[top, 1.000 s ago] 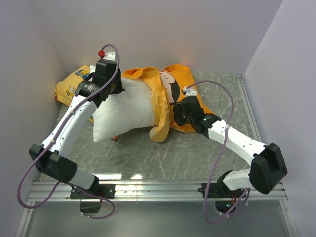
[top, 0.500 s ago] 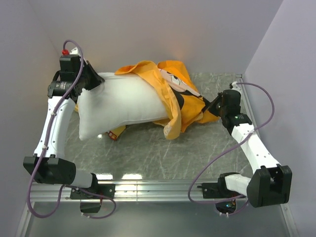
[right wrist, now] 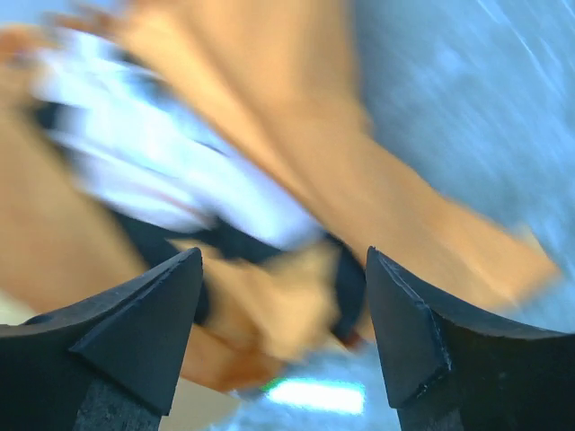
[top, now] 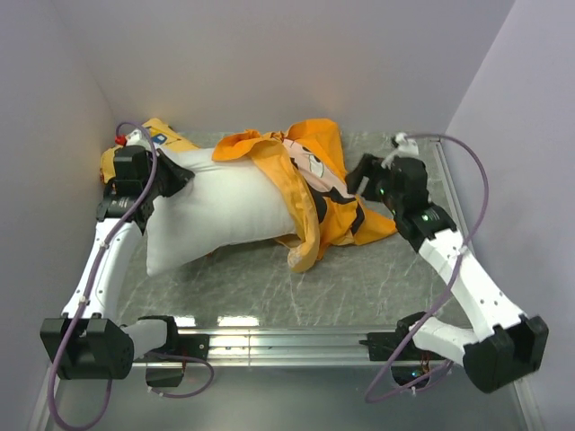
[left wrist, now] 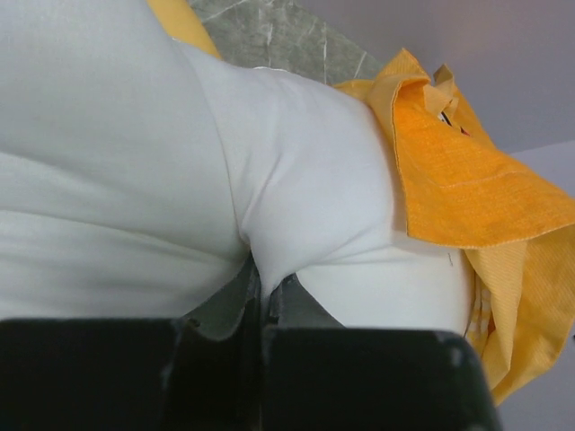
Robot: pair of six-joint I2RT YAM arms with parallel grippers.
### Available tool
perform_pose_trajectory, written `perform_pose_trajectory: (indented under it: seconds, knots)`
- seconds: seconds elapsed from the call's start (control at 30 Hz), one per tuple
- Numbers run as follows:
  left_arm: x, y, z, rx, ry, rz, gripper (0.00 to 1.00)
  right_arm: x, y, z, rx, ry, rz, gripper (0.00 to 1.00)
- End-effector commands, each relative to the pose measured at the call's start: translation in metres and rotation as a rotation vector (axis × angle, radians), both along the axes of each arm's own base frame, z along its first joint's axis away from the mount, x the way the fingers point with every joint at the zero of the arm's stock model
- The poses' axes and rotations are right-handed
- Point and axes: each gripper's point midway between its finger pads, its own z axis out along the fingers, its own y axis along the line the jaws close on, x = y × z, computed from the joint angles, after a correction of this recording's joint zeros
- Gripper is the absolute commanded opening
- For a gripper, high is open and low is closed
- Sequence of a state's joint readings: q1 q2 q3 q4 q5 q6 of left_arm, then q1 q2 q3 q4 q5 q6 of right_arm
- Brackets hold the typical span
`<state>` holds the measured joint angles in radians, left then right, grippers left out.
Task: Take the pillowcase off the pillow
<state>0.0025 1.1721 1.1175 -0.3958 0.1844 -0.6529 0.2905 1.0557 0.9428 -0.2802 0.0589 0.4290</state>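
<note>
The white pillow (top: 225, 208) lies across the left half of the table, with most of its body bare. The orange pillowcase (top: 331, 184) with the black-and-white face print is bunched over the pillow's right end. My left gripper (top: 178, 176) is shut on a pinch of the pillow's left corner. In the left wrist view the white pillow (left wrist: 296, 197) is drawn tight into the left gripper (left wrist: 262, 292), with the pillowcase (left wrist: 467, 180) beyond it. My right gripper (top: 361, 176) hovers open just right of the pillowcase. The right wrist view shows the right gripper (right wrist: 283, 265) with nothing between its fingers and the blurred pillowcase (right wrist: 269, 135) below.
A smaller yellow pillow (top: 162, 136) sits in the back left corner behind my left arm. Walls close in the grey marbled table (top: 269, 278) at left, back and right. A metal rail (top: 287, 341) runs along the near edge.
My right gripper has opened and let go of the pillowcase. The left arm has drawn the pillow left and lowered it towards the table, and the pillowcase has slid further towards the pillow's right end.
</note>
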Motion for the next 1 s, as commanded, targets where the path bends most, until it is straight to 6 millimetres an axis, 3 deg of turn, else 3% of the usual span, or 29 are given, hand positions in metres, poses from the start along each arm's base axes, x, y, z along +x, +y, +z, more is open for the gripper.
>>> perform_pose_trajectory:
  seconds: [0.0, 0.03, 0.1, 0.13, 0.17, 0.2, 0.23, 0.3, 0.33, 0.4, 0.43, 0.5, 0.53, 0.63, 0.73, 0.77, 0.83, 0.87, 0.9, 0.93, 0.97]
  knots:
    - [0.009, 0.023, -0.013, -0.014, -0.021, 0.123, 0.00, 0.032, 0.041, 0.040, -0.074, -0.105, 0.131, 0.81]
    - [0.008, 0.023, -0.016, -0.018, -0.019, 0.126, 0.00, 0.051, 0.056, 0.033, -0.093, -0.082, 0.167, 0.81]
    - [0.006, 0.024, -0.029, -0.024, 0.005, 0.137, 0.01, 0.064, 0.074, 0.025, -0.140, -0.049, 0.215, 0.81]
    - [0.005, 0.024, -0.031, -0.027, 0.009, 0.138, 0.00, 0.076, 0.084, 0.036, -0.148, -0.069, 0.227, 0.81]
    - [0.005, 0.023, -0.035, -0.030, 0.015, 0.138, 0.01, 0.087, 0.095, 0.016, -0.182, -0.034, 0.247, 0.81]
    - [0.003, 0.024, -0.043, -0.038, 0.032, 0.144, 0.01, 0.093, 0.101, 0.010, -0.192, -0.021, 0.256, 0.81]
    - [0.003, 0.022, -0.047, -0.041, 0.037, 0.141, 0.00, 0.101, 0.107, 0.020, -0.190, -0.040, 0.259, 0.81]
    - [0.003, 0.022, -0.054, -0.047, 0.047, 0.143, 0.01, 0.113, 0.120, -0.003, -0.211, 0.010, 0.280, 0.81]
    - [0.002, 0.022, -0.059, -0.046, 0.057, 0.142, 0.00, 0.121, 0.122, 0.005, -0.217, -0.002, 0.266, 0.81]
    - [0.002, 0.022, -0.063, -0.046, 0.068, 0.143, 0.00, 0.127, 0.128, -0.016, -0.260, 0.062, 0.272, 0.79]
    - [0.002, 0.023, -0.064, -0.042, 0.071, 0.148, 0.00, 0.132, 0.128, -0.014, -0.269, 0.060, 0.260, 0.74]
    - [0.001, 0.026, -0.062, -0.038, 0.068, 0.159, 0.00, 0.139, 0.114, -0.021, -0.308, 0.087, 0.170, 0.64]
    - [0.001, 0.027, -0.059, -0.032, 0.064, 0.166, 0.00, 0.145, 0.100, -0.018, -0.322, 0.088, 0.109, 0.40]
    - [-0.005, 0.034, -0.043, -0.017, 0.033, 0.191, 0.00, 0.159, 0.043, -0.014, -0.323, 0.131, -0.099, 0.01]
    - [-0.011, 0.048, -0.029, -0.005, 0.012, 0.230, 0.00, 0.163, -0.010, -0.016, -0.256, 0.190, -0.257, 0.00]
    - [-0.015, 0.056, -0.021, 0.001, -0.008, 0.251, 0.00, 0.167, -0.049, -0.019, -0.211, 0.210, -0.351, 0.00]
    - [-0.021, 0.062, -0.008, 0.003, -0.041, 0.270, 0.00, 0.163, -0.078, -0.030, -0.155, 0.241, -0.402, 0.00]
    - [-0.023, 0.065, -0.005, 0.007, -0.047, 0.277, 0.00, 0.162, -0.106, -0.030, -0.107, 0.245, -0.465, 0.00]
    - [-0.024, 0.067, -0.003, 0.004, -0.053, 0.284, 0.01, 0.161, -0.118, -0.032, -0.081, 0.246, -0.489, 0.00]
    - [-0.025, 0.067, -0.001, 0.004, -0.056, 0.282, 0.00, 0.157, -0.119, -0.041, -0.047, 0.269, -0.478, 0.00]
    - [-0.025, 0.065, 0.001, -0.002, -0.062, 0.277, 0.00, 0.155, -0.118, -0.036, -0.022, 0.259, -0.463, 0.00]
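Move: The right hand is open and empty. The bunched, printed part of the pillowcase that it goes for lies about 13 cm ahead, 13 cm to its left and 6 cm below. The bare white pillow's middle is roughly 7 cm ahead and 34 cm left, the hanging orange flap 5 cm back and 14 cm left, and the orange corner 7 cm ahead and 8 cm right. From the left hand, shut on the pillow, that pillowcase part lies some 10 cm ahead and 22 cm right. The right fingers pinch the printed cloth of the pillowcase after swinging forward and left in an arc, up and then down, about 13 cm each way; shut, they drag it some 17 cm to the right and a little forward, the wrist turning clockwise by nearly 30 degrees. The left hand keeps its grip on the pillow, sinking about 2 cm, then easing back about 3 cm. ##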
